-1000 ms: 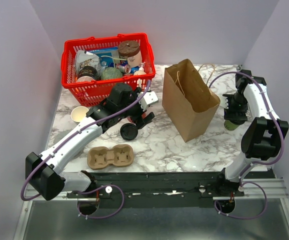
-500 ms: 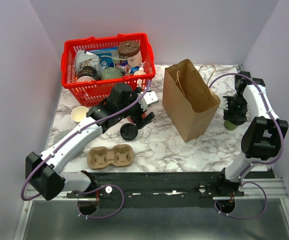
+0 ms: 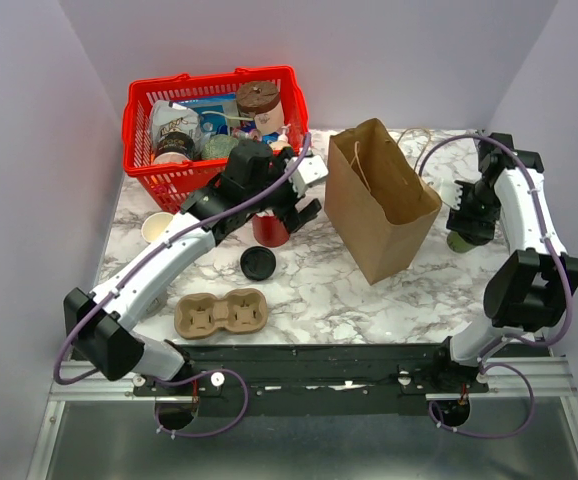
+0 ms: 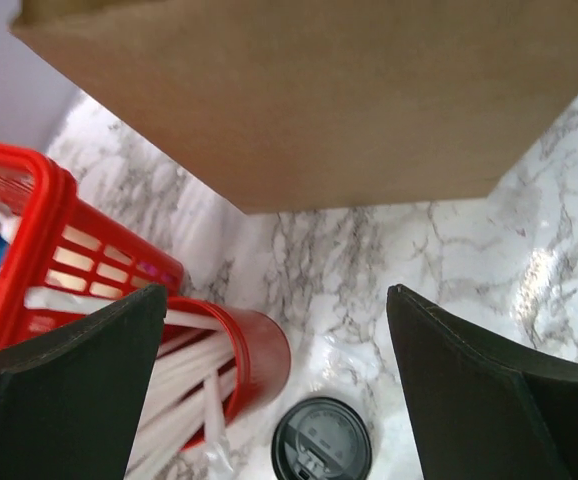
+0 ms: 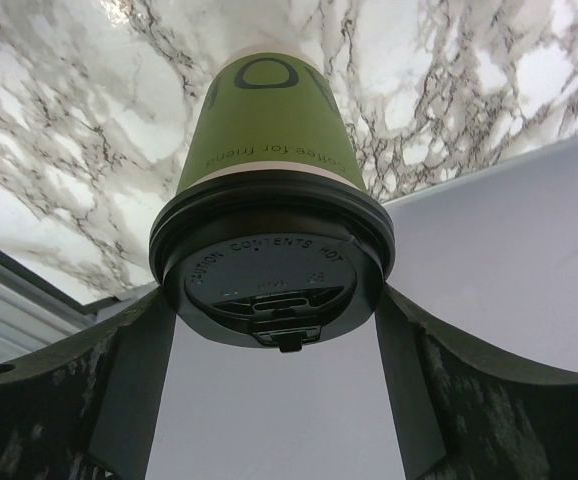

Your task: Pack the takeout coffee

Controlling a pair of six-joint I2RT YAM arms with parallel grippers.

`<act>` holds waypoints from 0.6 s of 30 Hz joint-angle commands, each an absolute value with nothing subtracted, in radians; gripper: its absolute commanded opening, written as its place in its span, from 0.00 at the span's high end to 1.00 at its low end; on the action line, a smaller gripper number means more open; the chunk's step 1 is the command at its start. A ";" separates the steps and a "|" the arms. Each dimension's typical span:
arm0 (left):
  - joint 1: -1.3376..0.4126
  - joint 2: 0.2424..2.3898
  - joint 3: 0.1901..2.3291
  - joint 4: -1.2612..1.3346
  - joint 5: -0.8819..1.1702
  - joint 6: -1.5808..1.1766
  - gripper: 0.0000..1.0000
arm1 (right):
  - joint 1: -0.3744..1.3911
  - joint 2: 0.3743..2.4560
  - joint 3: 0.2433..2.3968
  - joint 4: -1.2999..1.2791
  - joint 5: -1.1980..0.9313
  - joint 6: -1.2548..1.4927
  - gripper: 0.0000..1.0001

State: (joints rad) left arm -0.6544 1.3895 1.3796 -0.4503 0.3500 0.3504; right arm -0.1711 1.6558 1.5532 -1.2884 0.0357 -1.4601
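Observation:
The takeout coffee (image 5: 269,130), a green cup with a black lid, is held just off the marble at the far right, beside the brown paper bag (image 3: 381,200). My right gripper (image 5: 274,300) straddles it from above, and both fingers press against the lid's rim. From the top view the right gripper (image 3: 469,215) covers most of the takeout coffee (image 3: 459,241). My left gripper (image 3: 291,207) hangs open and empty between basket and bag, over a red cup of white straws (image 4: 239,350).
A loose black lid (image 3: 258,263) lies on the marble near the red cup (image 3: 269,230). The red basket (image 3: 141,112) of groceries stands at the back left. A cardboard cup carrier (image 3: 221,312) lies near the front edge, and a cream cup (image 3: 159,228) sits to the left.
My left arm has swung back towards the basket, uncovering the red cup. My right gripper's fingers have narrowed onto the coffee's lid, and the arm has shifted slightly backward.

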 commanded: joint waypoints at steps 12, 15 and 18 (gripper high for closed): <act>-0.552 1.848 2.089 -0.491 0.446 0.232 0.01 | -0.176 1.499 1.508 -1.263 -0.164 -1.025 0.99; -0.548 1.920 2.203 -0.485 0.503 0.221 0.01 | -0.178 1.483 1.465 -1.223 -0.158 -0.970 0.99; -0.549 1.980 2.264 -0.445 0.508 0.203 0.01 | -0.187 1.488 1.442 -1.187 -0.156 -0.898 0.99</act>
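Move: The lidded coffee cup is already in the right hand's grip; the paper bag it is going to stands about 20 cm to that hand's left and 5 cm ahead, its middle about level with the hand. The empty left hand has the same bag about 14 cm to its right, 8 cm ahead and 12 cm below. From the left hand, the red straw cup is some 9 cm left and 8 cm ahead, 20 cm down; the black lid is 12 cm left, level with it, 25 cm down. Forward and up in one quick sweep, some 13 cm out and 11 cm higher and slightly right, the wide-open left hand climbs past the straw cup to above the bag's far left corner, rolling slightly. The right hand meanwhile keeps its grip on the cup and carries it about 4 cm left towards the bag, drawing a little back and up, turning some 20 degrees clockwise with its left side rising. ##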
